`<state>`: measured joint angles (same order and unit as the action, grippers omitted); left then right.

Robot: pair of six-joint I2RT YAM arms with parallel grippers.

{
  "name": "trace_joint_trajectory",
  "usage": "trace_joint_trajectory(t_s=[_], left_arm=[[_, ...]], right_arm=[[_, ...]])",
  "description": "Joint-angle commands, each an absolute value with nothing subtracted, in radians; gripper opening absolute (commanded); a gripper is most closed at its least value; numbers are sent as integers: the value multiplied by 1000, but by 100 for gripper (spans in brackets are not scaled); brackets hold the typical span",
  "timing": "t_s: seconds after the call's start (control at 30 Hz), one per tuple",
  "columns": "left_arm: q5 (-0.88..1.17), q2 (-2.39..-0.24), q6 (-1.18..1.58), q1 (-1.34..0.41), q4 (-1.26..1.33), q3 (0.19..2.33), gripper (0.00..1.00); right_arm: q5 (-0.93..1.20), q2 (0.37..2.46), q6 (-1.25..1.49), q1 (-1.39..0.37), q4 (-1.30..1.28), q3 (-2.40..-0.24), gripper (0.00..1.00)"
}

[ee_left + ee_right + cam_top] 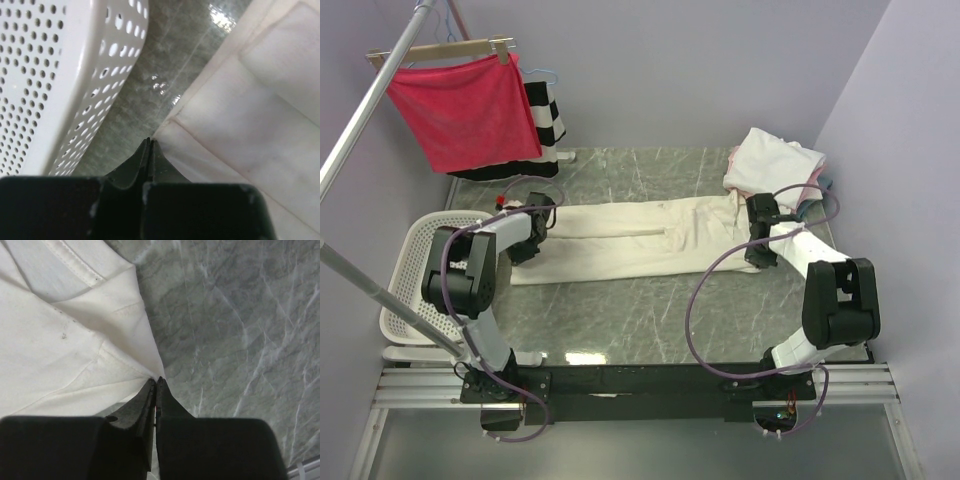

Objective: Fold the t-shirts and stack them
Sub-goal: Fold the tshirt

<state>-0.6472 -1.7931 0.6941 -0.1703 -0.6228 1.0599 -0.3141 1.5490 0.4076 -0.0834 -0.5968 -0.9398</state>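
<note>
A cream t-shirt lies folded into a long band across the middle of the table. My left gripper is at its left end, jaws shut right on the shirt's corner next to the basket. At the right end my right gripper is shut on the cloth's edge, with the fabric drawn to a point between the fingertips. A pile of t-shirts sits at the back right, cream on top, with pink and blue edges showing.
A white perforated basket stands at the table's left edge, close to my left gripper. A red cloth and a striped garment hang at the back left from a metal rail. Walls close in the back and right.
</note>
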Motion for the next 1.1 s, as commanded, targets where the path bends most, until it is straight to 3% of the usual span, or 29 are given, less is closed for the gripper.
trace_joint_trajectory(t_s=[0.0,0.07,0.1,0.2,0.23,0.37,0.67,0.97,1.07], left_arm=[[-729,-1829,755,-164,-702,1084,6],[-736,-1810,761,-170,-715,1092,19],[-744,-1796,765,-185,-715,1091,32],[-712,-1717,743,-219,-686,1092,66],[-689,-1674,726,-225,-674,1094,69],[-536,-1608,658,-232,-595,1132,75],[-356,-1767,601,-278,-505,1296,74],[-354,-1905,586,-281,-515,1355,73],[-374,-1919,600,-281,-525,1307,73]], right_arm=[[-443,1571,429,-58,-673,-976,26],[-454,1556,439,-63,-684,-983,44],[-440,1537,436,-64,-672,-982,53],[-390,1407,437,-67,-641,-991,59],[-353,1382,433,-69,-628,-996,60],[-141,1350,417,-72,-496,-1018,63],[42,1624,408,-181,-425,-1196,63],[37,1882,442,-233,-440,-1302,63],[-73,1933,443,-238,-492,-1296,63]])
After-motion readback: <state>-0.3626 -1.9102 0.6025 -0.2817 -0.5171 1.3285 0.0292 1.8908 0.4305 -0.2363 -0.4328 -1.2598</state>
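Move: The t-shirt lies as a long flat strip between the hands, its near corners in the shut fingers. For the left hand, the lengthwise ridge it goes for is about 10 cm ahead, 11 cm right and 1 cm lower, with the basket's middle some 24 cm left and level. For the right hand, the folded right part is roughly 9 cm ahead, 13 cm left and 4 cm lower; the shirt stack stands about 30 cm ahead, 6 cm right. Both hands let go of the t-shirt's near corners, fingers spreading wide, then hop forward and inward over the strip: up about 8 cm, then down again. The left goes some 9 cm forward and 11 cm right to the lengthwise ridge, the right about 10 cm forward and 13 cm left, tipping roughly 25 degrees, until the open fingertips hang close over the cloth. ##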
